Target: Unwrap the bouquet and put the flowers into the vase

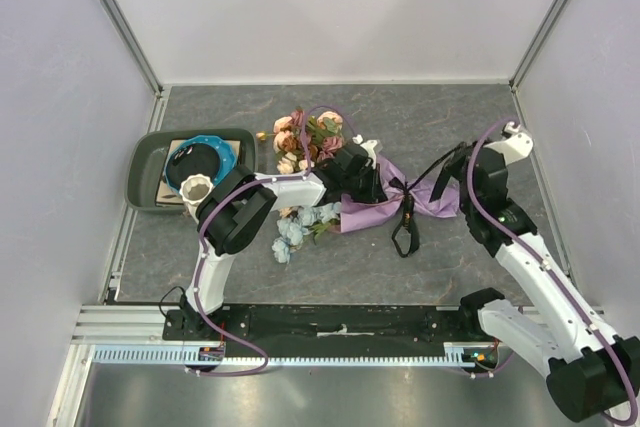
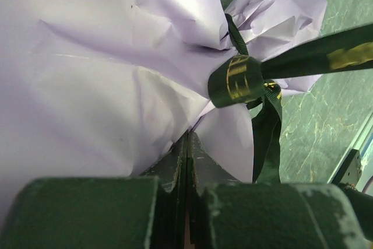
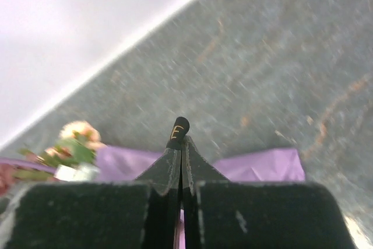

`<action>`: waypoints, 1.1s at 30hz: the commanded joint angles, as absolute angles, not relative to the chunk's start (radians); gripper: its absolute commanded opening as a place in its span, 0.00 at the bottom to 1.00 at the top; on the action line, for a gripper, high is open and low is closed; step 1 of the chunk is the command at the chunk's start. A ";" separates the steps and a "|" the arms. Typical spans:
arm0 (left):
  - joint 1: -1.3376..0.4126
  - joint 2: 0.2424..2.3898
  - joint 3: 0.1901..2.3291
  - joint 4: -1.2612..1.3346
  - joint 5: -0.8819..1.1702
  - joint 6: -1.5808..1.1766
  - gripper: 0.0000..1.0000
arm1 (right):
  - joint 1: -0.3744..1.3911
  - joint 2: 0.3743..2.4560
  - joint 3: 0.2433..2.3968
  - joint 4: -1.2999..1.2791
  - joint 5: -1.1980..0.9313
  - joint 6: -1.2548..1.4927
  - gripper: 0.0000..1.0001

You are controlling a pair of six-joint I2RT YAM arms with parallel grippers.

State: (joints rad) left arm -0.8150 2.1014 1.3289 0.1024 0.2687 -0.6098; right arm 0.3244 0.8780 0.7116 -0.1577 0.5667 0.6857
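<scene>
The bouquet lies mid-table: peach and pink flowers (image 1: 305,137) at its far end, light blue ones (image 1: 297,225) spilling near, and purple paper (image 1: 372,209) round the stems. My left gripper (image 1: 352,175) (image 2: 187,135) sits on the bundle, shut on a fold of the paper (image 2: 105,86). A black ribbon (image 1: 425,175) is still knotted (image 2: 236,80) round the wrap and runs taut to my right gripper (image 1: 452,159) (image 3: 182,141), which is shut on its gold-lettered end (image 3: 178,127). A loop of ribbon (image 1: 405,235) trails toward me. The white ribbed vase (image 1: 197,190) stands at the left.
A dark green tray (image 1: 143,172) at the left holds a blue-rimmed black dish (image 1: 203,159), and the vase stands at the middle of its near edge. White walls close in the table at the back and on both sides.
</scene>
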 commanded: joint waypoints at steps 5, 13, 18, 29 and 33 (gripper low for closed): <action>-0.790 2.151 1.284 0.061 0.235 -0.607 0.02 | 0.325 0.942 1.095 -0.091 0.647 0.612 0.00; -0.795 2.148 1.282 0.064 0.239 -0.580 0.02 | 0.324 1.060 1.287 -0.068 0.680 0.519 0.00; -0.802 2.137 1.285 0.069 0.239 -0.551 0.02 | 0.324 1.190 1.354 -0.011 0.683 0.413 0.00; -0.833 2.123 1.310 0.072 0.253 -0.503 0.02 | 0.183 1.904 1.893 -0.603 0.458 0.446 0.79; -0.838 2.112 1.304 0.083 0.258 -0.494 0.02 | 0.187 1.794 1.573 -0.581 0.362 0.472 0.89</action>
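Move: My right fingers already hold the ribbon's end, drawn taut from the knot, which lies about 13 cm to their left, some 2 cm farther out and 20 cm below. The gathered tail of the wrapping is about 6 cm to the left, level ahead and 20 cm down; the ribbon's loop sits some 13 cm left, 9 cm back and 21 cm down. From my left hand the knot is 7 cm to the right, 3 cm ahead, at its own height. I pull the ribbon's end straight up about 20 cm with my right hand, fingertips tilting up, then swing it forward over 20 cm beyond the bouquet, sinking steeply at the finish while the hand tips down again and the fingers spread wide to let go of the ribbon. My left hand stays put, shut on the purple wrapping to hold it against the pull. ##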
